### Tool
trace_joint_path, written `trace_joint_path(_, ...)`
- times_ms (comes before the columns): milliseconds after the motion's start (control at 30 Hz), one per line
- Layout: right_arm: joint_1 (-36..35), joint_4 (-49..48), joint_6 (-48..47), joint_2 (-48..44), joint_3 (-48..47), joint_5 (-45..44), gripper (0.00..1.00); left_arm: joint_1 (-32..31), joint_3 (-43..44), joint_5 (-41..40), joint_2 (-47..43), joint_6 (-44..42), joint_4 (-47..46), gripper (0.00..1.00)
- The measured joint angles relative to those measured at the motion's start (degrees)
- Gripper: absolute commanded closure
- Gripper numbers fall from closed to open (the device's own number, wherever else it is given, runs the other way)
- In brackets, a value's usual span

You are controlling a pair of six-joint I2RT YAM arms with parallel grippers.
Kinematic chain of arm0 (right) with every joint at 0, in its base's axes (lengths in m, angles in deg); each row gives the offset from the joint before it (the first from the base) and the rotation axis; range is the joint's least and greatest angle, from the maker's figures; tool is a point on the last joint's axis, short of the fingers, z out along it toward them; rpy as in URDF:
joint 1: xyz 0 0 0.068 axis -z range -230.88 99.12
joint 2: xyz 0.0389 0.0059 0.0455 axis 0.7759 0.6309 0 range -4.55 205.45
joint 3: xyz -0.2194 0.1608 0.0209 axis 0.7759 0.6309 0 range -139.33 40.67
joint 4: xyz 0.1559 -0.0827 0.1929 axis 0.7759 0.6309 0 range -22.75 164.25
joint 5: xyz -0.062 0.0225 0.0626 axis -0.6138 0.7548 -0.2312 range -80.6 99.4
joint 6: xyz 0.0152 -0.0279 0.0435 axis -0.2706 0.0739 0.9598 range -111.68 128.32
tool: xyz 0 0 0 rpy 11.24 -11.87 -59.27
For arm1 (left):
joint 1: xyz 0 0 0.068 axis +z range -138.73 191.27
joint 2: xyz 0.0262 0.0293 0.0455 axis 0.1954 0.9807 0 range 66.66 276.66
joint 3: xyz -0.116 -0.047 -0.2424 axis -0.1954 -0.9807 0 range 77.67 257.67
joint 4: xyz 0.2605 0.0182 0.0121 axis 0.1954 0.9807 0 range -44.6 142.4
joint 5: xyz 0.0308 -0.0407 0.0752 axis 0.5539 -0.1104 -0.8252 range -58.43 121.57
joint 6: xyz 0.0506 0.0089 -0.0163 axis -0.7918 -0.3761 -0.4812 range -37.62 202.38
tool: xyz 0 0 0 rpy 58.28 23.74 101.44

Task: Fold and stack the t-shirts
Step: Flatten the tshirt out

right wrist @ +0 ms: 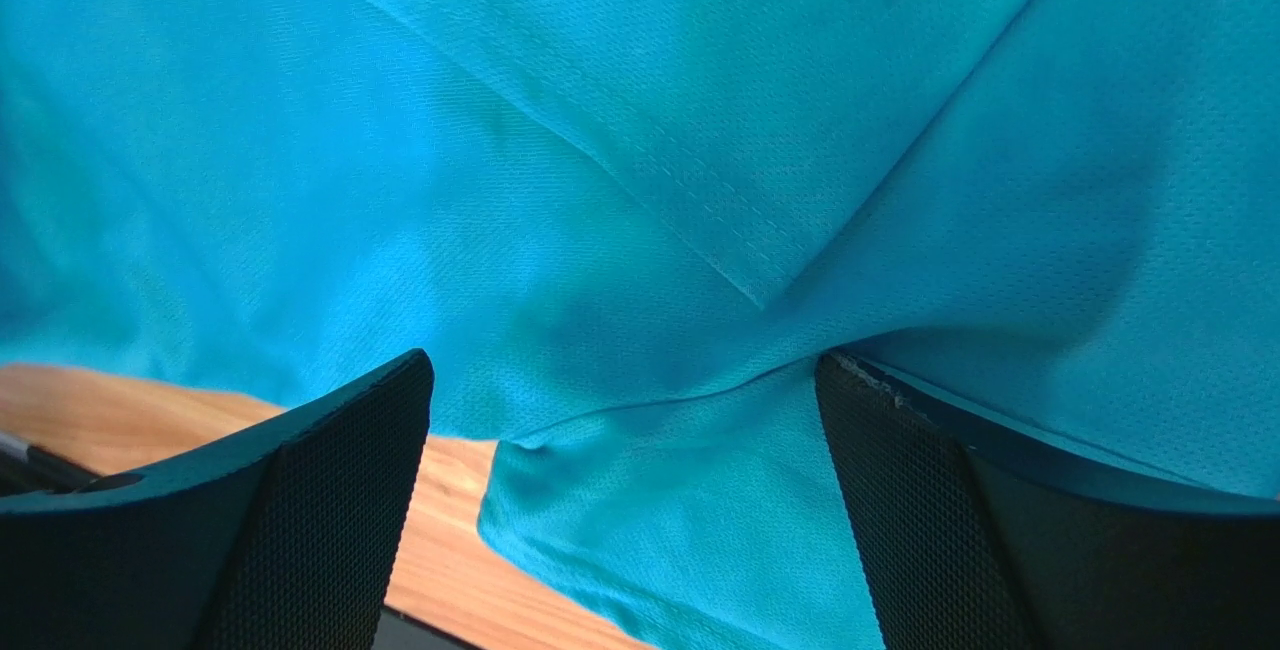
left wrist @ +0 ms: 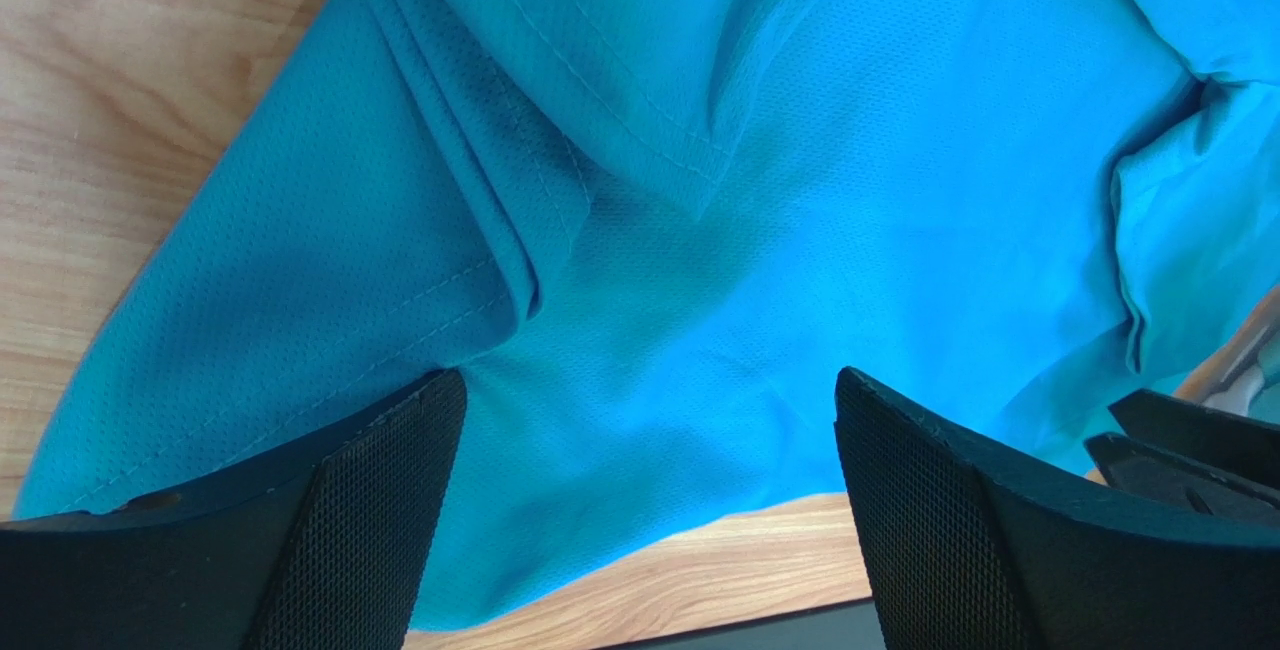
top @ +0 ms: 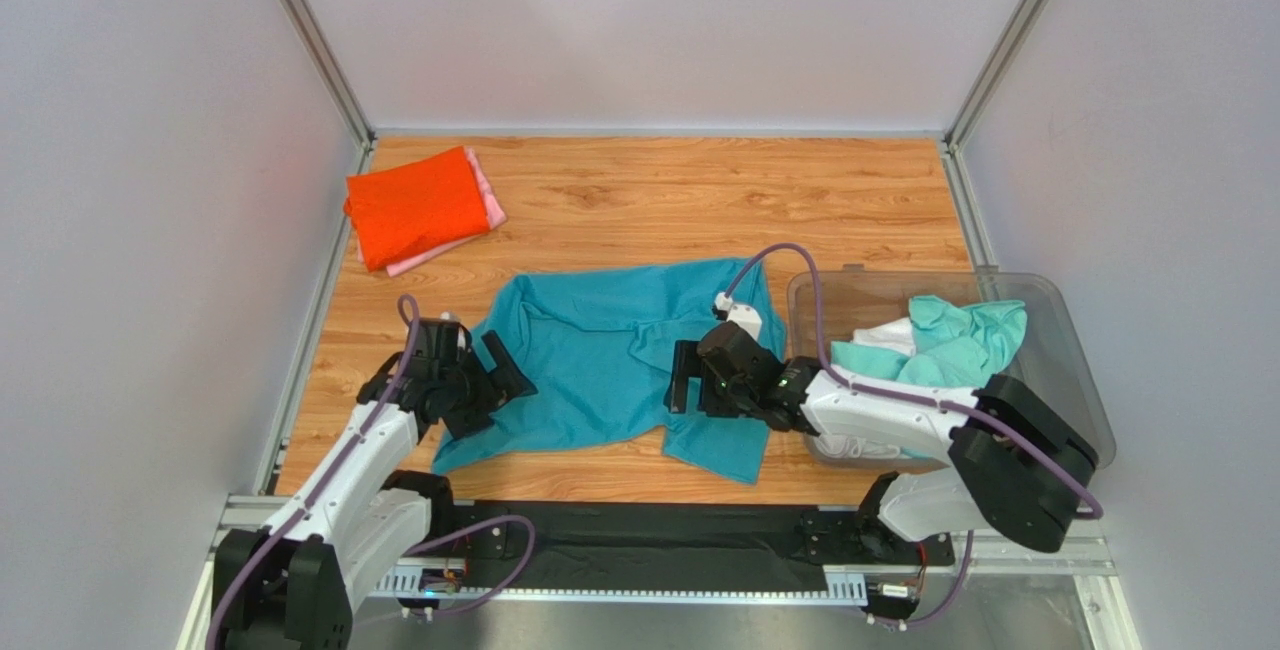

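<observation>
The teal t-shirt [top: 609, 358] lies spread and rumpled on the wooden table, with folds near both sides. My left gripper [top: 489, 385] is open over its left edge; in the left wrist view the teal cloth [left wrist: 721, 230] fills the space between the black fingers [left wrist: 361, 515]. My right gripper [top: 688, 380] is open over the shirt's right lower part; in the right wrist view the teal cloth [right wrist: 676, 200] and a hem lie between the fingers [right wrist: 932, 515]. An orange-red shirt [top: 413, 206] lies folded on a pink one [top: 484, 194] at the back left. Mint-green [top: 962, 338] and white [top: 887, 338] shirts sit in the bin.
A clear plastic bin [top: 1067, 365] stands at the right side of the table, next to the right arm. Grey walls and metal frame posts close in the table on three sides. A black strip [top: 646, 530] runs along the near edge.
</observation>
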Motion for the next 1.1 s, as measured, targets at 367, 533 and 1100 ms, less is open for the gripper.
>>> trace_joint_path(367, 5.2, 1.6, 2.1, 8.4, -7.1, -4.2, 0.0, 0.3, 7.1, -5.6, 13.9, 2.1, -4.2, 0.0)
trace_joint_path(533, 8.0, 3.2, 1.5, 8.9, -7.9, -5.3, 0.0, 2.6, 14.2, -9.6, 23.8, 1.5, -3.8, 0.0)
trace_joint_path(1100, 7.3, 3.6, -3.0, 3.1, -3.2, -4.4, 0.0, 4.6, 14.2, -13.1, 15.5, -1.2, 0.9, 0.0)
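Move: Just under both open grippers, their tips at the cloth, lies the blue t-shirt: its middle is about 8 cm ahead and 16 cm to the right of the left hand, and about 8 cm ahead and 11 cm to the left of the right hand, 2 cm down. Its near left corner is some 9 cm back and 9 cm left of the left hand. From the right hand, the lower sleeve lies about 6 cm back, 4 cm right; the bin is centred 6 cm ahead, 38 cm right. Sweeping forward low over the table with fingers kept wide open, both hands push the blue t-shirt's near part away from the bases, the left about 10 cm while drifting left, the right about 6 cm and bearing right, turning slightly clockwise. Then the left draws back some 4 cm, lifting off the cloth, while the right eases back and right, still low. ##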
